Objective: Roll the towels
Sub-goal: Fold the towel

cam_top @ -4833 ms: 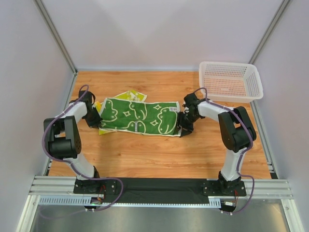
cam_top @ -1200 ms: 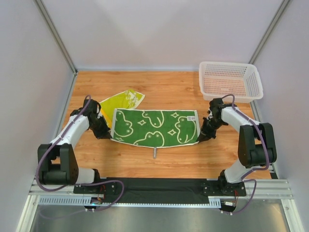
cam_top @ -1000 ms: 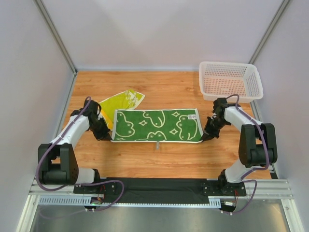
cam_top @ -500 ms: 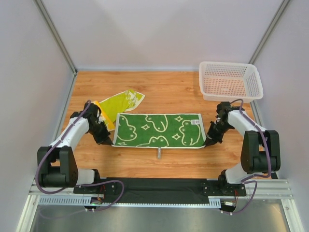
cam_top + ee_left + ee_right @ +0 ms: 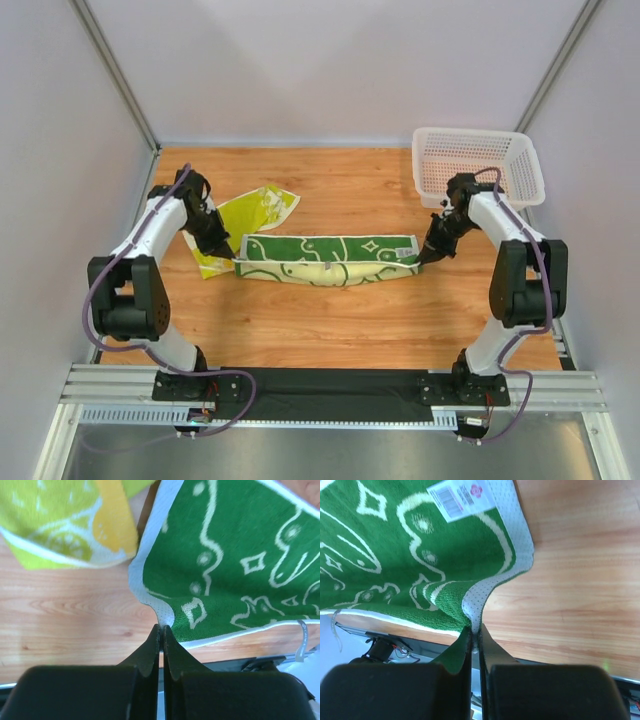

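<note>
A green towel (image 5: 325,258) with cream animal outlines hangs stretched between both grippers, folded lengthwise above the table. My left gripper (image 5: 232,256) is shut on its left corner; the wrist view shows the white dotted edge pinched at the fingertips (image 5: 161,628) with the green towel (image 5: 235,555) spreading beyond. My right gripper (image 5: 423,258) is shut on the right corner, the cloth edge clamped at its tips (image 5: 474,629) below the barcode label (image 5: 462,497). A second, lime-yellow towel (image 5: 245,215) lies crumpled behind the left end, also seen as the yellow towel (image 5: 60,520).
A white perforated basket (image 5: 478,168) stands at the back right corner, close behind my right arm. Grey walls and metal posts enclose the wooden table (image 5: 330,320). A black strip and rail run along the near edge.
Both grippers have moved away from the near edge, carrying the near edge of the green towel over itself; the flat spread cloth now shows as a narrow folded band.
</note>
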Motion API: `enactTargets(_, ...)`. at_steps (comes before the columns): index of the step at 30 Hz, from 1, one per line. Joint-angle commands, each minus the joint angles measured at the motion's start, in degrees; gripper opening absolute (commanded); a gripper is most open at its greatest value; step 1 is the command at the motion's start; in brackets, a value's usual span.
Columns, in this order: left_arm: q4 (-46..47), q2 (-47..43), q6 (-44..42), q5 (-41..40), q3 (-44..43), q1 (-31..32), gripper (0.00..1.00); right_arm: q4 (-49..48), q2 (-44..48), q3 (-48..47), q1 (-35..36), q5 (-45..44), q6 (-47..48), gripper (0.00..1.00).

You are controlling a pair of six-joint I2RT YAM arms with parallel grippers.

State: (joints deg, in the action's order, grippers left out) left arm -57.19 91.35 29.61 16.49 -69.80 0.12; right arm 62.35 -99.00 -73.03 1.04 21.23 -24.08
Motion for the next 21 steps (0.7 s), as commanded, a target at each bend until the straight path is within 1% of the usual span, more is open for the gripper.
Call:
enactTargets(1,-2.1,4.3,-1.6,1.1,-5.9,-0.3,0.00,1.4,-3.2,-4.1,-0.3,1.4,0.9,0.00)
enactTargets(4,-1.8,7.3,-1.8,1.8,-8.9,-0.2,0.00,1.1,-6.2,-6.6,-0.3,2.0,0.7,0.00)
enactTargets(11,-2.0,13.0,-2.4,0.6,-15.2,-0.3,0.00,1.0,-11.5,-11.8,-0.4,1.7,0.8,0.00)
enactTargets(16,-2.0,15.9,-2.6,0.2,-18.1,-0.2,0.00,0.9,-13.4,-13.3,-0.3,1.3,0.3,0.00)
enactTargets(21,-1.8,18.2,-2.4,0.3,-19.2,-0.3,0.00,0.3,-15.2,-14.6,-0.3,1.2,-0.4,0.00)
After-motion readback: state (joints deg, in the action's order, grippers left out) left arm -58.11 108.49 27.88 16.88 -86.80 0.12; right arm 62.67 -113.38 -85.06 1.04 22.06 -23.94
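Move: About 12 cm ahead, 1 cm to the right and 8 cm below the left hand lies the green towel's far left corner; the yellow towel's middle is about 13 cm ahead and 2 cm left of that hand. The right hand has the green towel's far right corner some 12 cm straight ahead and 7 cm down, the white label about 6 cm ahead and 3 cm left, and the basket around 29 cm ahead and 14 cm right. Carrying the green towel's lifted near edge forward over its still-lying far half, both hands keep their corners pinched and head for the far edge, slowing as they go. The left travels about 7 cm and sinks only slightly; the right goes about 5 cm while lowering some 2.5 cm. The wrists hardly turn. ##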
